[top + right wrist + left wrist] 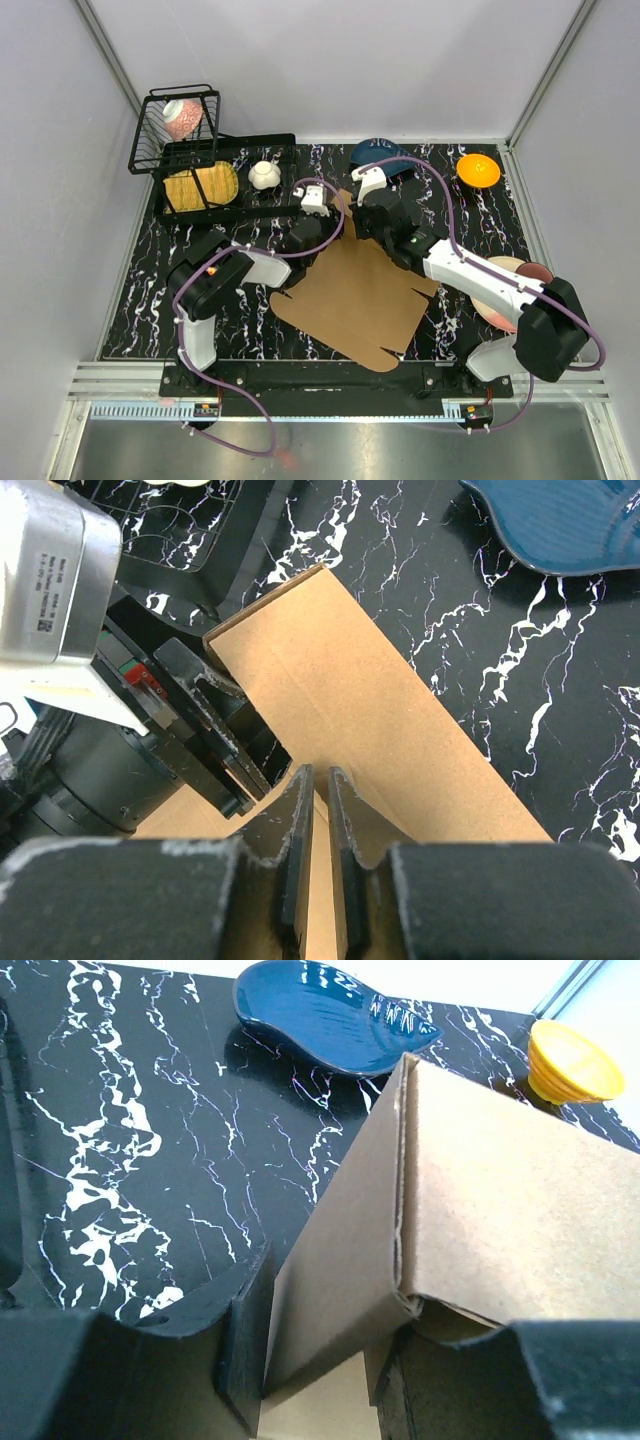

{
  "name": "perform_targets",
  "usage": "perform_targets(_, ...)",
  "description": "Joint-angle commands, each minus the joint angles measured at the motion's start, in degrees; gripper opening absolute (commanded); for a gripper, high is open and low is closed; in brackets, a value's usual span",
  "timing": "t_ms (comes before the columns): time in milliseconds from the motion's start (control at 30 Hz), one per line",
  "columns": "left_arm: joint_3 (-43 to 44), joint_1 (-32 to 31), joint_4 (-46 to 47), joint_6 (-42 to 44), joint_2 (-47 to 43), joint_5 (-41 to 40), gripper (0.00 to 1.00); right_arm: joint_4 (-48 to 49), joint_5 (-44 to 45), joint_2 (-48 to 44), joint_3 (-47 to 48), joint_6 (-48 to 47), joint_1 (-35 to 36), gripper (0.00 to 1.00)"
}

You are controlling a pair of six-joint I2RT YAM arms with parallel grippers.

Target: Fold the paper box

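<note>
The paper box (350, 300) is a brown cardboard sheet lying mostly flat mid-table, with its far flap (343, 205) raised between both grippers. In the left wrist view the folded flap corner (400, 1210) slants between my left gripper's (320, 1360) fingers, which stand apart. Only the left finger (240, 1350) touches its lower edge. From above, my left gripper (328, 218) and my right gripper (357, 212) are close together at the flap. My right gripper (320, 780) is nearly closed high on the raised flap (340, 680), with a thin strip of cardboard in the gap.
A blue dish (385, 155) and an orange bowl (478, 170) sit beyond the flap. At the back left are a black wire basket (175, 130), a black rack (225, 150) with a yellow item, and a white cup (264, 175). Plates (510, 290) lie under the right arm.
</note>
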Motion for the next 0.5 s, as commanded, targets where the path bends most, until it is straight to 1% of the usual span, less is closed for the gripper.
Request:
perform_targets(0, 3.34, 0.22, 0.04, -1.55, 1.38, 3.31, 0.38, -4.17, -1.68, 2.09, -1.04, -0.17, 0.24, 0.16)
perform_targets(67, 3.52, 0.13, -0.23, -1.21, 1.82, 3.22, 0.35, -4.17, -1.68, 2.00, -0.95, -0.08, 0.15, 0.16)
perform_targets(167, 3.78, 0.22, -1.11, -0.33, 2.26, 2.70, 0.25, -4.00, -1.68, 2.09, -0.77, -0.26, 0.15, 0.16)
perform_targets(200, 3.87, 0.13, -1.54, -0.15, 2.26, 2.43, 0.16, -4.00, -1.77, 2.09, -0.69, -0.26, 0.06, 0.16)
perform_targets(300, 4.22, 0.13, -2.87, 0.47, 2.52, 1.47, 0.02, -3.82, -2.03, 2.35, -0.68, -0.08, 0.06, 0.15)
perform_targets(333, 4.05, -0.04, -2.95, 0.64, 2.44, 1.12, 0.00, -3.82, -2.12, 2.44, -0.68, -0.08, -0.03, 0.15)
perform_targets(467, 3.52, -0.48, -3.30, 2.57, 1.73, -0.46, 0.00, -3.82, -2.30, 2.35, -0.42, 0.01, -0.11, 0.16)
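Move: Right at the left fingertips, and reaching between them, stands the upright edge at the box's far left corner, about 2 cm ahead and 1 cm to the right, level with the hand. From the left hand the blue plate lies some 18 cm ahead and 10 cm to the right, the white cup about 13 cm ahead and 17 cm to the left, both roughly 8 cm lower. From the right hand that edge is about 4 cm ahead, 5 cm left and 5 cm down. Closing from under half open to nearly shut, the left fingers pinch the cardboard at the box's far left corner while the hand eases about 1 cm forward and down. The right hand stays over the box with its fingers unchanged, dipping about 1 cm at the very end. ##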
